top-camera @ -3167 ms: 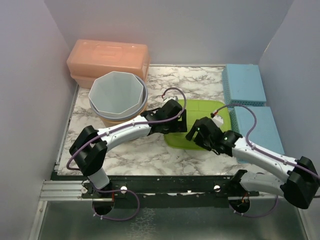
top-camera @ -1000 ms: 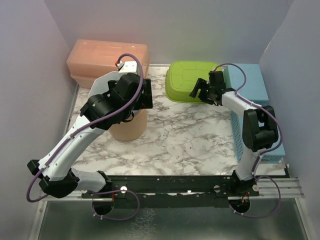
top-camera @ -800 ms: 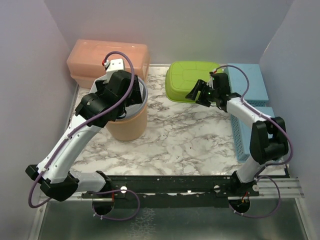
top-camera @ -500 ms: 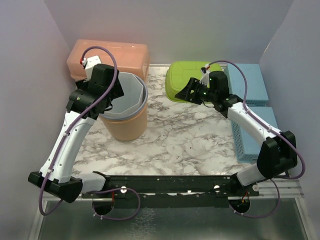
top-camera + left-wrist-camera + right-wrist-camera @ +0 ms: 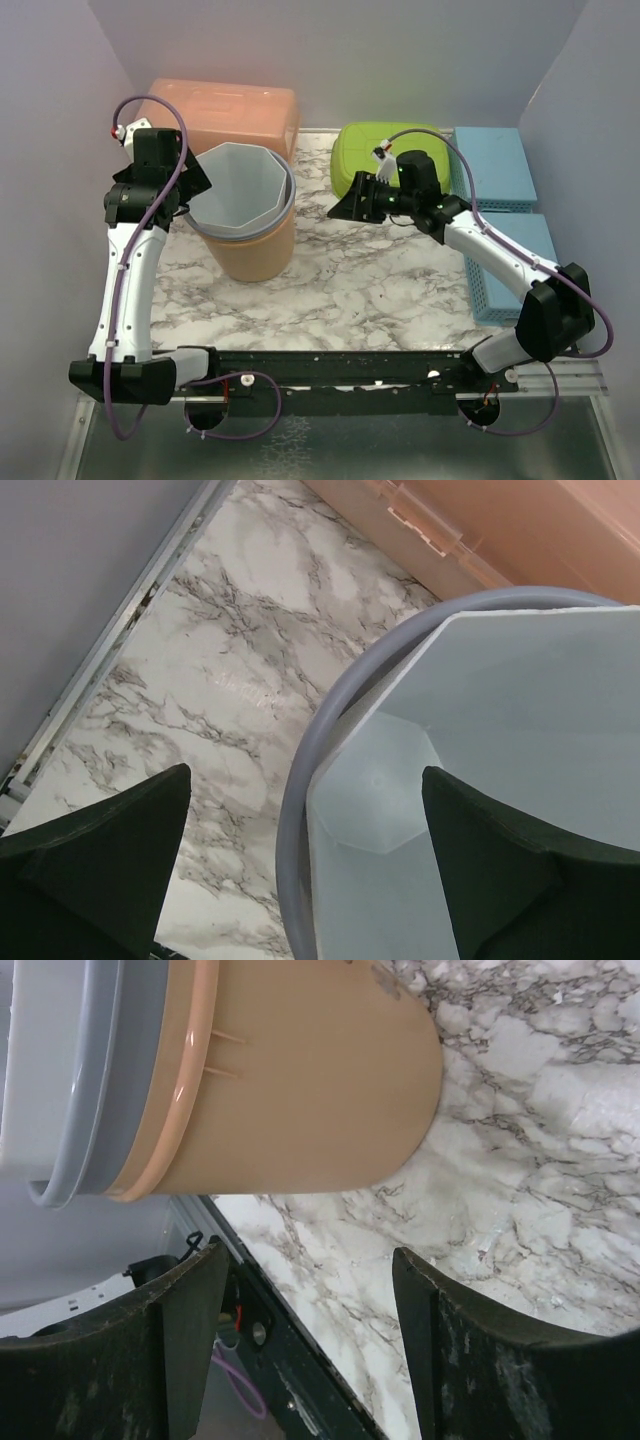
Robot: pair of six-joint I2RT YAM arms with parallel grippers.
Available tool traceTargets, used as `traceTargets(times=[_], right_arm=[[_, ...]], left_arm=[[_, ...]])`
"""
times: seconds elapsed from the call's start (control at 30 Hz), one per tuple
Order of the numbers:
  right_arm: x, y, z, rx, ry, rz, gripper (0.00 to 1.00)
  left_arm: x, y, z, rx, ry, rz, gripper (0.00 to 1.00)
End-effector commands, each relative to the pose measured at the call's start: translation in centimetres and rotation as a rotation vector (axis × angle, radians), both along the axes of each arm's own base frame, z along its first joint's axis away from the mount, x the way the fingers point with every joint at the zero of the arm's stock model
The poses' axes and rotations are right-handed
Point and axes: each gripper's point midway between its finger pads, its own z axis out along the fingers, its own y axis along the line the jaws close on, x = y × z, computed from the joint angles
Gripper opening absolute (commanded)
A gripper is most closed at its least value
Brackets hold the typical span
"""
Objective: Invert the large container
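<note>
The large container, a lime-green tub (image 5: 385, 150), lies bottom up at the back of the marble table (image 5: 350, 280). My right gripper (image 5: 342, 207) hovers just in front of its left corner, apart from it, pointing left. In the right wrist view that gripper (image 5: 310, 1335) is open with nothing between its fingers. My left gripper (image 5: 190, 185) hangs open over the left rim of a stack of nested buckets (image 5: 245, 215). In the left wrist view the grey rim (image 5: 300, 780) runs between the wide-spread fingers (image 5: 110, 840) without touching them.
The bucket stack is an orange bucket (image 5: 300, 1090) holding a grey one and a white one (image 5: 500, 730). An orange lidded box (image 5: 225, 115) stands at the back left. Two blue baskets (image 5: 490, 165) (image 5: 515, 265) line the right side.
My right gripper has drawn away from the green tub, leftward and toward the front. The left arm has swung left, from above the buckets to their left rim. The tub has stayed put.
</note>
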Motion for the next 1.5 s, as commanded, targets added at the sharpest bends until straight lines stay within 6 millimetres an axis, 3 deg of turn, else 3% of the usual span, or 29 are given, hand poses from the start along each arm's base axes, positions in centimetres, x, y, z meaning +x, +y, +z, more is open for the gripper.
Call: traceTargets(times=[0.0, 0.17, 0.33, 0.57, 0.93, 1.47], right_arm=[[-1.5, 0.9, 1.1, 0.020, 0.029, 0.053, 0.72], [-1.6, 0.6, 0.7, 0.015, 0.039, 0.029, 0.72], [-1.9, 0.8, -0.3, -0.014, 0.099, 0.052, 0.72], [-2.0, 0.5, -1.1, -0.026, 0.103, 0.040, 0.73], [-2.1, 0.3, -2.3, -0.054, 0.131, 0.036, 0.73], [-2.5, 0.4, -2.9, -0.047, 0.157, 0.040, 0.73]], left_arm=[[-0.4, -0.1, 0.1, -0.050, -0.045, -0.001, 0.99], [0.0, -1.9, -1.6, -0.137, -0.045, -0.048, 0.95], [-0.1, -1.4, -2.5, -0.110, -0.022, -0.040, 0.85], [-0.2, -1.2, 0.3, -0.096, -0.092, -0.040, 0.71], [-0.6, -2.3, 1.3, -0.139, -0.119, -0.090, 0.47], [-0.4, -3.0, -2.3, -0.126, -0.020, -0.157, 0.40]])
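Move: The white container, nested in the grey and peach buckets, offers its left rim about 1 cm ahead, 2 cm to the right and 3 cm below the left hand, already between its wide-open fingers. The container's middle is some 11 cm right, 1 cm ahead and 15 cm below; the peach box stands roughly 22 cm ahead, 4 cm right and 22 cm below. From the right hand the left rim is about 28 cm left, level fore and aft and 4 cm higher. The left hand dips about 3 cm over the white container's left rim, easing a little to the right, then rises nearly as far again while its fingers begin to close from wide open to a bit under half, one on the inner side of the white wall and the other on its outer side. It then creeps right towards the container's middle, about 2.5 cm in all, with its left side rolling down slightly so that the outer finger comes up against the rim without a full grip, while the empty right hand draws back and sinks about 2 cm beside the stack. ##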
